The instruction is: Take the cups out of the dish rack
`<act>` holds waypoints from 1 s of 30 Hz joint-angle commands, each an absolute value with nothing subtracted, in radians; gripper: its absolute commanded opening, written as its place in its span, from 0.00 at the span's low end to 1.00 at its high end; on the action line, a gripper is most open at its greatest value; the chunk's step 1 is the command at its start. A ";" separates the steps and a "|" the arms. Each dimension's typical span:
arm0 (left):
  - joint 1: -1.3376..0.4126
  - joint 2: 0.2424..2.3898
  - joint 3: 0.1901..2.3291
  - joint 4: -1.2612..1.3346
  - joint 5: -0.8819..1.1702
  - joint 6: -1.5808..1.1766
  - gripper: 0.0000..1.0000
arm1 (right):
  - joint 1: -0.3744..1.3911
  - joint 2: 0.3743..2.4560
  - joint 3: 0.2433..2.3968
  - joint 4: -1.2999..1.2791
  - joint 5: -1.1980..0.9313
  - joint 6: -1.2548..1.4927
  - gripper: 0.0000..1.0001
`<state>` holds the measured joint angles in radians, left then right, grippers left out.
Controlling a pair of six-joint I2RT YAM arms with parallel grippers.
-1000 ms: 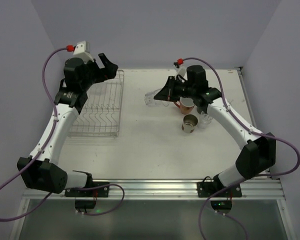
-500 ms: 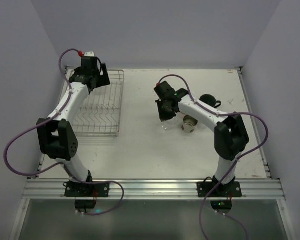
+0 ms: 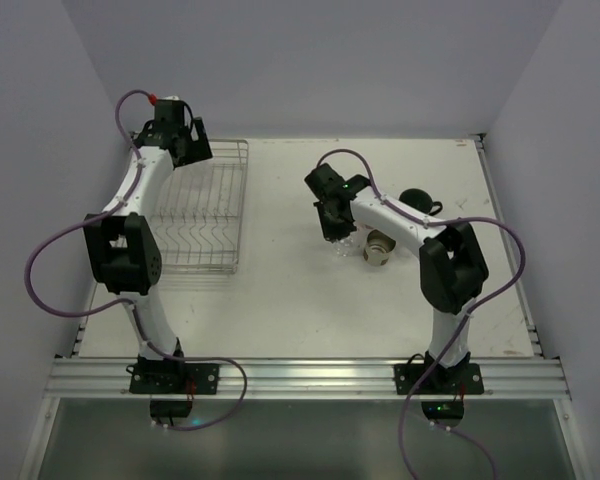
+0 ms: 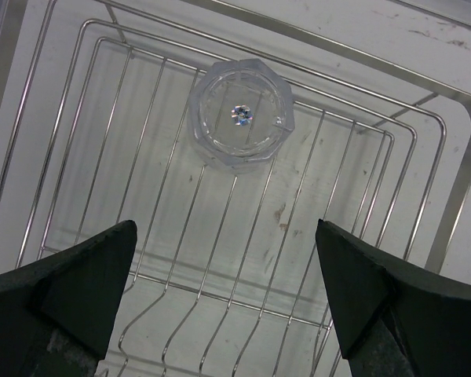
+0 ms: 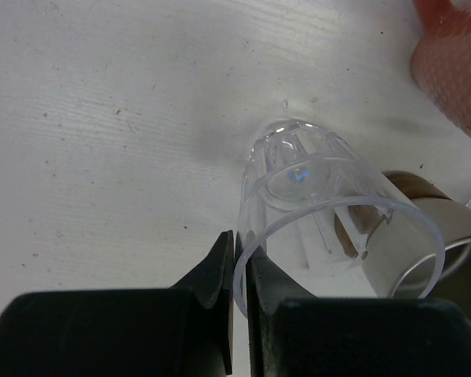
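My left gripper (image 3: pixel 187 140) hangs open over the far end of the silver wire dish rack (image 3: pixel 205 235). In the left wrist view its fingers (image 4: pixel 86 290) stand wide apart above a clear faceted glass (image 4: pixel 241 114) that sits in the rack, and they touch nothing. My right gripper (image 5: pixel 238 243) is shut on the rim of another clear glass (image 5: pixel 322 204), one finger inside and one outside. That glass (image 3: pixel 338 247) is low over the table, slightly tilted, next to the tan metallic cup (image 3: pixel 380 247). I cannot tell if its base touches the table.
A dark green mug (image 3: pixel 417 203) stands on the table behind the right arm. A salmon-pink mug (image 5: pixel 455 55) shows at the top right of the right wrist view, close to the tan cup (image 5: pixel 447 236). Purple walls enclose the table at the back and sides.
The right gripper has carried its clear glass down and toward the tan cup. The left gripper has moved left and down, over the rack's far end, still open.
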<state>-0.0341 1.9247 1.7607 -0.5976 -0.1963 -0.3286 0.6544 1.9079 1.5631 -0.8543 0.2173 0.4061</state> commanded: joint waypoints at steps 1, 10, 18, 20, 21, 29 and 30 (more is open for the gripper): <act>-0.009 1.960 1.827 -0.637 -0.157 -0.313 1.00 | 0.657 1.919 1.617 -0.851 0.232 0.385 0.02; -0.006 2.016 1.879 -0.661 -0.143 -0.302 1.00 | 0.657 1.956 1.658 -0.864 0.229 0.383 0.14; 0.000 2.086 1.966 -0.699 -0.127 -0.301 1.00 | 0.657 1.944 1.652 -0.864 0.227 0.382 0.28; 0.000 2.095 1.979 -0.704 -0.132 -0.298 1.00 | 0.657 1.945 1.654 -0.865 0.230 0.382 0.33; 0.000 2.106 1.989 -0.706 -0.136 -0.298 1.00 | 0.657 1.941 1.654 -0.864 0.233 0.382 0.36; 0.000 2.167 2.046 -0.721 -0.183 -0.285 1.00 | 0.664 1.846 1.626 -0.856 0.241 0.380 0.46; 0.000 2.174 2.052 -0.721 -0.184 -0.284 1.00 | 0.667 1.833 1.623 -0.856 0.241 0.382 0.47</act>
<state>-0.0086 2.1532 1.9926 -0.6991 -0.1612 -0.3168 0.6559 1.9335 1.6161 -0.8600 0.2188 0.3916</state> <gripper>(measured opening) 0.997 0.460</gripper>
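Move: The last clear cup in the rack, upside down, lies about 8 cm ahead of the left hand, 2 cm to its left and 10 cm below; the rack's far rim runs roughly 5 cm beyond that cup. The right hand still pinches another clear cup by the rim, its middle about 1 cm ahead, 3 cm right and 5 cm lower. From the right hand the steel cup stands some 11 cm right, level, and the salmon mug 11 cm ahead and 10 cm right, both about 5 cm below. Down and forward, about 4 cm and 3 cm, the left hand eases towards the upturned cup in the rack, fingers kept wide open and tipping slightly further down, not yet around the cup. Meanwhile the right hand dips just under 1 cm, comes back up and shifts a centimetre forward as its fingers open to nearly half, letting go of the clear cup's rim; it then stays there with its fingertips beside the rim. ##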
